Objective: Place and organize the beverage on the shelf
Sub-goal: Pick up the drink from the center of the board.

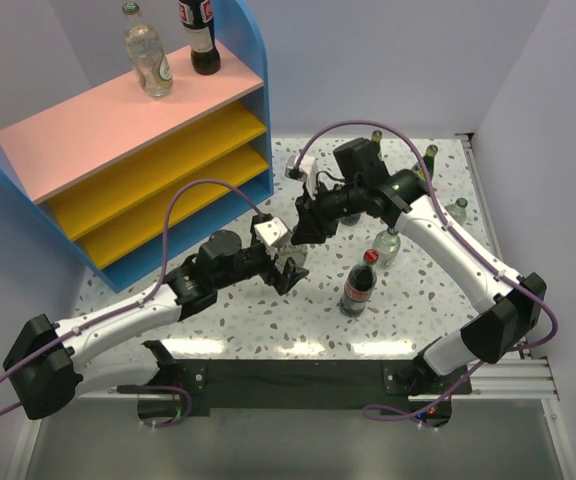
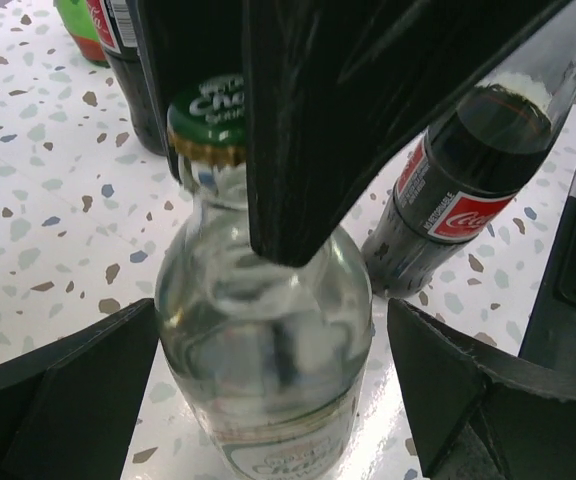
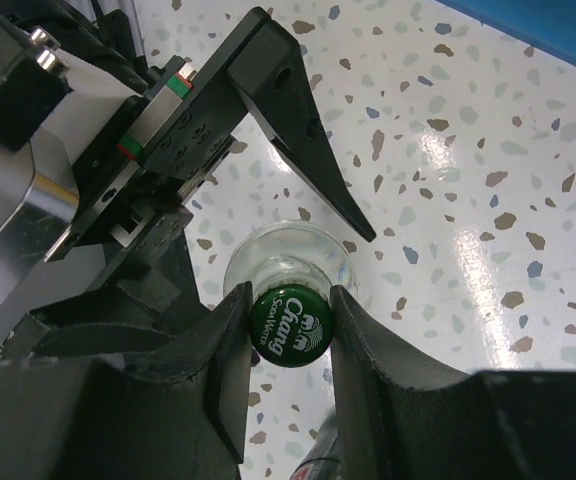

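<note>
A clear beverage bottle (image 2: 268,340) with a green cap (image 3: 290,325) is held in the air above the middle of the table. My right gripper (image 3: 290,300) is shut on that cap from above, and it shows in the top view (image 1: 303,228). My left gripper (image 2: 273,320) is open, a finger on each side of the bottle's body and neither touching the glass; in the top view it sits just below the right one (image 1: 290,268). The shelf (image 1: 118,130) stands at the back left, with a clear bottle (image 1: 148,62) and a cola bottle (image 1: 202,40) on its pink top board.
A cola bottle (image 1: 358,285) and a clear bottle (image 1: 386,245) stand just right of the grippers. Green bottles (image 1: 428,160) and another clear one (image 1: 458,210) stand at the back right. In the left wrist view a cola bottle (image 2: 458,190) is close behind the held one.
</note>
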Available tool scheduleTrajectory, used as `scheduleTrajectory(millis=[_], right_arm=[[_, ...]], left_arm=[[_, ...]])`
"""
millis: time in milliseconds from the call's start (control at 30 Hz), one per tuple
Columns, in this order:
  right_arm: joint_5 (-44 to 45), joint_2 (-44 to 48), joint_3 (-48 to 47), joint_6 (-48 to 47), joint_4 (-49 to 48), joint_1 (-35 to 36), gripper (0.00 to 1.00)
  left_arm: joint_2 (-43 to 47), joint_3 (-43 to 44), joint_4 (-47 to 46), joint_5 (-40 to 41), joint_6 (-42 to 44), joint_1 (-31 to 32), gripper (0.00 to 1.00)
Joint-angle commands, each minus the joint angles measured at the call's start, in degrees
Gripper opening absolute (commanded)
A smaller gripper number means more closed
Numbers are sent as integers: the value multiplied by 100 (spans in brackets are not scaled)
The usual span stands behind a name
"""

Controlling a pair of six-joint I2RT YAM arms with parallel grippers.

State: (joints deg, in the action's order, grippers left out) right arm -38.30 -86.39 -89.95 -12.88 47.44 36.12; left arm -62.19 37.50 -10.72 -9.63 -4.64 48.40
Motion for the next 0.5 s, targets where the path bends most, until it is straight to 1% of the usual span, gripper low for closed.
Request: scheduleTrajectory(millis=[0, 133, 233, 300, 333, 367, 433, 467], right_arm=[[-467, 404, -128, 216, -648, -35, 0], [-476, 421, -137, 216, -648, -61, 0], [-450, 439, -137, 225, -648, -70, 0], [-450, 456, -128, 225, -640, -70, 0], [-432, 448, -137, 225, -648, -70, 0], [-424, 465, -137, 225, -657, -79, 0], [-432, 456, -119, 225, -657, -87, 0], [-432, 474, -102, 225, -657, -87, 0]], left_arm=[[-126, 390, -264, 479, 209, 143, 99], [-275, 539, -176, 629, 236, 196, 96], [-337, 662, -9, 778, 289, 231, 89], [-346, 732, 52, 822, 289, 275, 80], [-363, 759, 70, 805, 263, 275, 73], [-381, 785, 96, 778, 254, 284, 56], [-416, 847, 167, 726, 192, 293, 32], [-408, 856, 167, 734, 157, 301, 14]])
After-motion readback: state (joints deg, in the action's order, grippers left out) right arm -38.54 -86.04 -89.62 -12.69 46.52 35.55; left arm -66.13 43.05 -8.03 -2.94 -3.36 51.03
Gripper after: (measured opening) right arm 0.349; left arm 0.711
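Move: The soda bottle with the green cap hangs from the right fingers, its middle some 9 cm below the right hand and about level with it otherwise. From the left hand, whose wide-open fingers already stand either side, its middle is about 2 cm ahead, 2 cm right and 3 cm below. The near cola bottle stands roughly 14 cm right of the left hand and 3 cm back; a clear bottle about 19 cm right and 9 cm ahead. Forward and to the right, with a slight rise, the left hand eases about 2 cm farther onto the soda bottle, turning only some 5 degrees counter-clockwise. Its wide fingers then close partway until both pinch the glass body near the shoulder, below the right hand, which stays in place and keeps its grip at the cap. ##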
